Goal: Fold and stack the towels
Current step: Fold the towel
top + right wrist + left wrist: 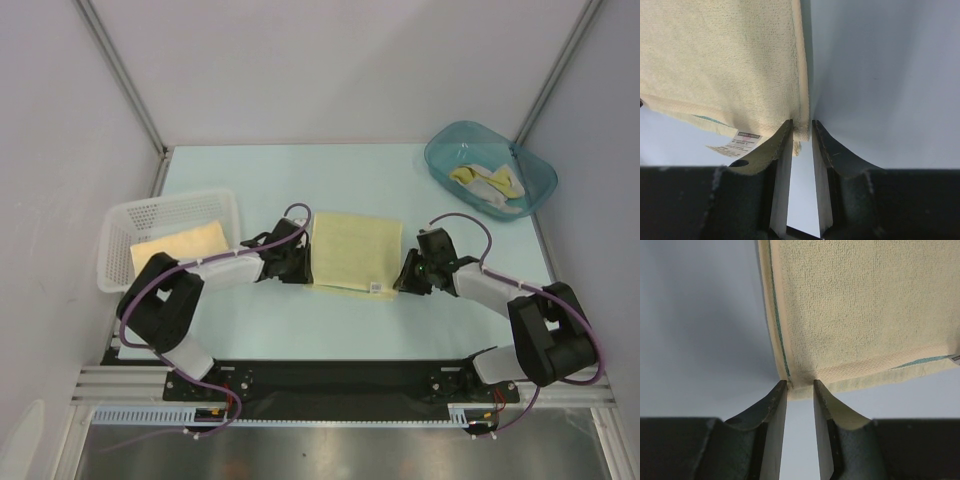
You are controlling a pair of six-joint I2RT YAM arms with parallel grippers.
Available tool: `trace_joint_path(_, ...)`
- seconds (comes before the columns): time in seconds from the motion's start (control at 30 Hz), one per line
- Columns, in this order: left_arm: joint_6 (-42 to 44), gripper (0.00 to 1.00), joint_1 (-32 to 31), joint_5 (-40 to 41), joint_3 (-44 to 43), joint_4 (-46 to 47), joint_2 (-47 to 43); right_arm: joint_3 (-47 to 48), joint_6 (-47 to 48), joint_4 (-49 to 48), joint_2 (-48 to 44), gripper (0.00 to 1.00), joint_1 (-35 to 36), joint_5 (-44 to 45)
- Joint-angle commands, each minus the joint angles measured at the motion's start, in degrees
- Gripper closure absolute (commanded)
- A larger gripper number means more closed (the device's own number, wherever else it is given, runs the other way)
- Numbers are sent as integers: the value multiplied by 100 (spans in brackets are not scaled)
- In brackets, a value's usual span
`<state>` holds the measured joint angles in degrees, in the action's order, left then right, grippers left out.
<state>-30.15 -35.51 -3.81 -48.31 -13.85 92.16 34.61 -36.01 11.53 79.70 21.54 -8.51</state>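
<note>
A pale yellow towel (350,250) with a thin teal stripe lies folded flat on the table's middle. My left gripper (303,268) is at its near left corner and my right gripper (405,278) at its near right corner. In the left wrist view the towel's corner sits between the still open tips of the left gripper (801,384). The right wrist view shows the towel's corner the same way between the open tips of the right gripper (802,122), with a white label (737,142) just beside it. Both grippers are still part open around the towel.
A white mesh basket (125,215) stands at the left with a folded yellow towel (180,245) inside. A teal tub (440,160) at the back right holds a crumpled beige and yellow cloth (488,183). Grey walls close in on three sides.
</note>
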Motion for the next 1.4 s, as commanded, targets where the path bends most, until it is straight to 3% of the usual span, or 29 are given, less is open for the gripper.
trace_joint_path(0.0,-131,67,-35,-120,-126,171,65,-68,-11,-133,-130,72,61,-54)
trace_joint_path(0.13,-131,69,-35,-155,-143,181,127,-104,-47,-195,-130,72,70,-98)
trace_joint_path(0.23,-140,77,-35,-181,-152,189,162,-121,-82,-230,-130,72,87,-98)
trace_joint_path(0.37,-140,99,-35,-190,-196,128,171,-121,-47,-230,-183,83,87,-54)
trace_joint_path(0.5,18,100,-35,-120,-450,-345,162,89,129,-55,-236,100,61,-45)
trace_joint_path(1.1,317,100,-35,355,-1435,-1743,-268,942,191,727,-718,100,-71,-713)
trace_joint_path(1.37,484,100,-35,355,-1084,-1868,-392,4,147,518,-1246,100,-141,-1081)
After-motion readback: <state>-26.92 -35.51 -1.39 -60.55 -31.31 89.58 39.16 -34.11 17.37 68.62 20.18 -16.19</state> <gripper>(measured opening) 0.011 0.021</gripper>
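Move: The top layer's near left corner of the folded towel lies right between the left fingertips, about 1 cm below the finger point; its near right corner sits the same way between the right fingertips. The towel's middle is roughly 7 cm ahead and 11 cm right of the left hand. The care tag lies level with the right hand, some 4 cm to its left. Shut the half-open left gripper on the towel's near left corner, then the right gripper on the near right corner, pinching only the top layer. Then raise both corners off the layer below, the left about 5 cm, the right some 7 cm, easing the right hand a little left and tilting it roughly 10 degrees. ##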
